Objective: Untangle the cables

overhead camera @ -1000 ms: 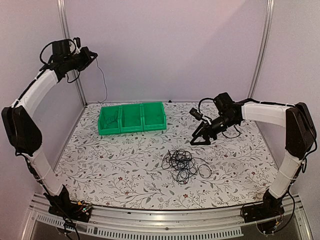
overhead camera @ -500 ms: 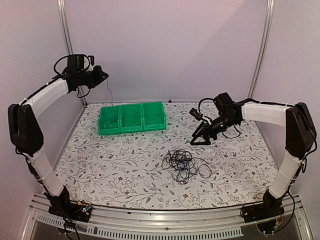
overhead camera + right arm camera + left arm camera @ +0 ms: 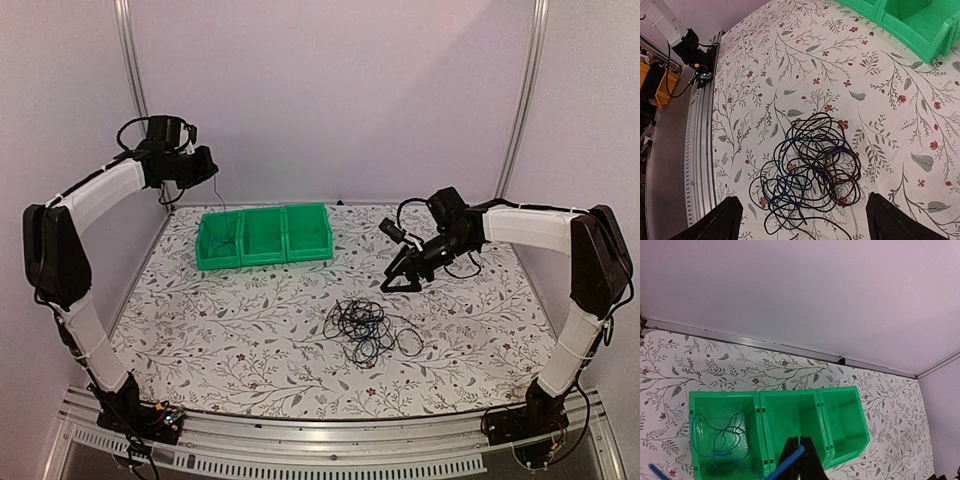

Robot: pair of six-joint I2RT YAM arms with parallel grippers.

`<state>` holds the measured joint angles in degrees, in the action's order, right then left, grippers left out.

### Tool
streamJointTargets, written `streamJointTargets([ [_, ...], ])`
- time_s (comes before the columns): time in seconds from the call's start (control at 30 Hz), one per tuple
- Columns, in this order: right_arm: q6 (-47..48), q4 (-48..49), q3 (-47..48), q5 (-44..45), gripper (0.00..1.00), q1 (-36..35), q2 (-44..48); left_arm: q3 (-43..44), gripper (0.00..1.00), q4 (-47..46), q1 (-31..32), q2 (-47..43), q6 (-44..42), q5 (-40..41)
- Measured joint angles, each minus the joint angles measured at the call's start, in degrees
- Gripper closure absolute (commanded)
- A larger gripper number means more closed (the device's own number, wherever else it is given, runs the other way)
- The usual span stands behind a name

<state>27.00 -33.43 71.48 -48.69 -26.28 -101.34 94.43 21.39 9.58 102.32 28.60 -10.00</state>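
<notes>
A hand-sized tangle of thin black and dark blue cables point(image 3: 368, 328) lies on the flowered table; the right wrist view shows this tangle point(image 3: 810, 167) directly below the camera. My right gripper point(image 3: 400, 276) hovers just behind it, open, its fingers point(image 3: 727, 217) wide on either side and nothing between them. My left gripper point(image 3: 205, 162) is high above the green bins, shut on the end of a separate thin blue cable point(image 3: 787, 462). That cable hangs down, and the rest of it point(image 3: 715, 440) is piled in the left bin.
Three joined green bins point(image 3: 265, 218) stand at the back left of the table; the middle and right ones point(image 3: 840, 420) hold nothing. The aluminium rail point(image 3: 700, 150) runs along the near table edge. Walls enclose the back and sides.
My left arm has come down toward the bins, carrying the blue cable's end. The right arm and the tangle have not moved.
</notes>
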Motion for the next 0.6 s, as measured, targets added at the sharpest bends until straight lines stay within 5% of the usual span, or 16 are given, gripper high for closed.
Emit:
streamJointTargets([
  [0.6, -0.4, 0.1, -0.2, -0.3, 0.1, 0.0, -0.7, -0.7, 1.0, 4.3, 4.2, 12.1, 0.1, 21.8],
])
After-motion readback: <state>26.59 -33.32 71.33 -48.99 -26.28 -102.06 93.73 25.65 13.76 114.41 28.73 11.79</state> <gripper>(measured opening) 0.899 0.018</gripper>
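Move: The left gripper still pinches one end of the blue cable, whose lower part already lies in the leftmost green bin. That bin is about 5 cm ahead of the left hand, 5 cm to its left and some 25 cm below. The middle green bin adjoins it, about 5 cm ahead and 7 cm to the hand's right at the same height. From the idle right hand, the leftmost bin is about 27 cm ahead, 43 cm left and 11 cm below. Bring the left gripper down about 13 cm towards the leftmost green bin, easing a couple of centimetres to the left on the way. Tip the fingers further down and swing them counter-clockwise, each by about 15 degrees, with the hand's left side rising as much. Keep the fingers shut on the blue cable throughout. ##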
